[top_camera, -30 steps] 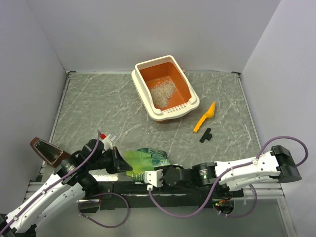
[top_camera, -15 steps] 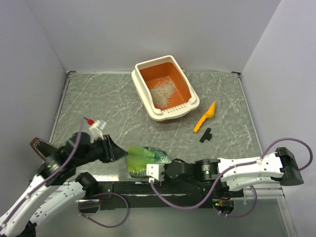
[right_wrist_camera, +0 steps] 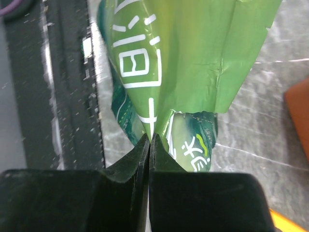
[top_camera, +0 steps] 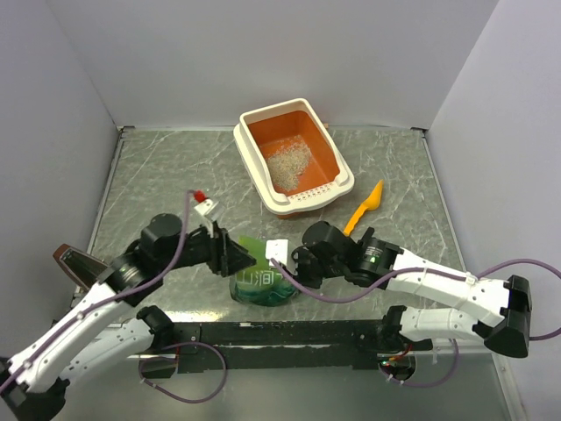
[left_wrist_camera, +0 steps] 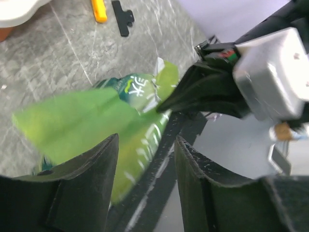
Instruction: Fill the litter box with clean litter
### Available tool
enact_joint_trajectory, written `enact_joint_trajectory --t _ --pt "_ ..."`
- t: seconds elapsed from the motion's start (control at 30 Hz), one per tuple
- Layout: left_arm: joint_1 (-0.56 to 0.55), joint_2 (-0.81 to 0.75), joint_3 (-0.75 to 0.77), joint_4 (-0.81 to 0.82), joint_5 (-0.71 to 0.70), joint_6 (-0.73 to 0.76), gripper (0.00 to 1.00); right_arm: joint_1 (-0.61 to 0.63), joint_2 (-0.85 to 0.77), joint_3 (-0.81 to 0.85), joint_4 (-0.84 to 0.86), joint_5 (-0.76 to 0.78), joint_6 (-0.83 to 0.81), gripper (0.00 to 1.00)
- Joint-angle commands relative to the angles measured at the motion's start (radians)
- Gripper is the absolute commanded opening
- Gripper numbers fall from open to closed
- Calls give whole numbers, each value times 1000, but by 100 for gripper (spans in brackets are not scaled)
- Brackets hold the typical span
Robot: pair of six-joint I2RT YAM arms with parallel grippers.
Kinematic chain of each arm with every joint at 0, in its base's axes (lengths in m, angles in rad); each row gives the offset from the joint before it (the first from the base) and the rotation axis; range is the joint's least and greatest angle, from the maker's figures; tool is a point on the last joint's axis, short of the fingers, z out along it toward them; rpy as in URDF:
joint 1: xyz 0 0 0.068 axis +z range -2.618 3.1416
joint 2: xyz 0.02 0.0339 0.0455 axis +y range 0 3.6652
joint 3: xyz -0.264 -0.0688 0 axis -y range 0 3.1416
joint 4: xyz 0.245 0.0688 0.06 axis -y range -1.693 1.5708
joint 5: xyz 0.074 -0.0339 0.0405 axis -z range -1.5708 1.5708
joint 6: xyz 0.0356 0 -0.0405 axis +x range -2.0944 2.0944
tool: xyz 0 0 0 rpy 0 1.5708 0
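The litter box (top_camera: 329, 145), orange inside with a cream rim, stands at the back middle; its corner shows in the left wrist view (left_wrist_camera: 19, 7). A small pile of clean litter (top_camera: 287, 164) lies in it. The green crinkly bag (top_camera: 263, 282) is at the near middle between both grippers. My right gripper (top_camera: 285, 266) is shut on a fold of the bag (right_wrist_camera: 193, 63), its jaws (right_wrist_camera: 149, 137) pressed together on the edge. My left gripper (top_camera: 235, 259) is open at the bag's left side; the bag (left_wrist_camera: 91, 121) lies just beyond its spread fingers (left_wrist_camera: 146, 145).
An orange-yellow scoop (top_camera: 365, 208) lies right of the box, also in the left wrist view (left_wrist_camera: 99, 8), with a black clip (left_wrist_camera: 123, 17) next to it. A black rail (top_camera: 289, 331) runs along the near table edge. A dark-brown object (top_camera: 83, 267) sits at the left edge.
Both arms have come forward from the near edge. The right gripper has carried the green bag up and away from the rail, and the left gripper has swung right to the bag's side.
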Motion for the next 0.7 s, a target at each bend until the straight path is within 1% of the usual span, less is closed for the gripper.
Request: enact_joint_trajectory --t 0.0,0.1,0.23,0.33,0.43,0.67 --pt "2 73 -22 234 148 155 56 -14 3 72 -19 -143 -42 0" --pt "1 119 -41 305 212 201 57 -12 4 52 0 -151 -35 0" --pt "-10 179 -39 313 275 266 57 -14 -22 23 25 -146 -24 0" --pt "-44 211 -53 339 297 287 57 -18 -44 8 40 -136 -16 0" --pt "-116 223 -70 367 245 318 57 -28 -56 3 46 -142 -10 0" --pt "-237 282 -84 341 133 369 57 -43 -65 -11 62 -151 7 0"
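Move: My empty, open left hand goes for the green upper panel of the litter bag, about 7 cm to its right, 3 cm back and 6 cm lower. My right fingertips, pinching that panel, are some 9 cm right, 2 cm back and 8 cm below it; the bag's belly is about 5 cm right, 2 cm back and 20 cm down. The litter box stands roughly 34 cm ahead, 10 cm right, 20 cm lower. From my right hand, the panel's target part is about 2 cm left, 1 cm back and 2 cm up. I swing my left hand about 6.5 cm to the right towards my right fingertips, sinking some 4 cm and, mostly late on, drawing back about 3 cm. It turns clockwise roughly 25 degrees as its fingers, still open, come either side of the green panel. My right hand eases back barely a centimetre and keeps its pinch on the bag. ##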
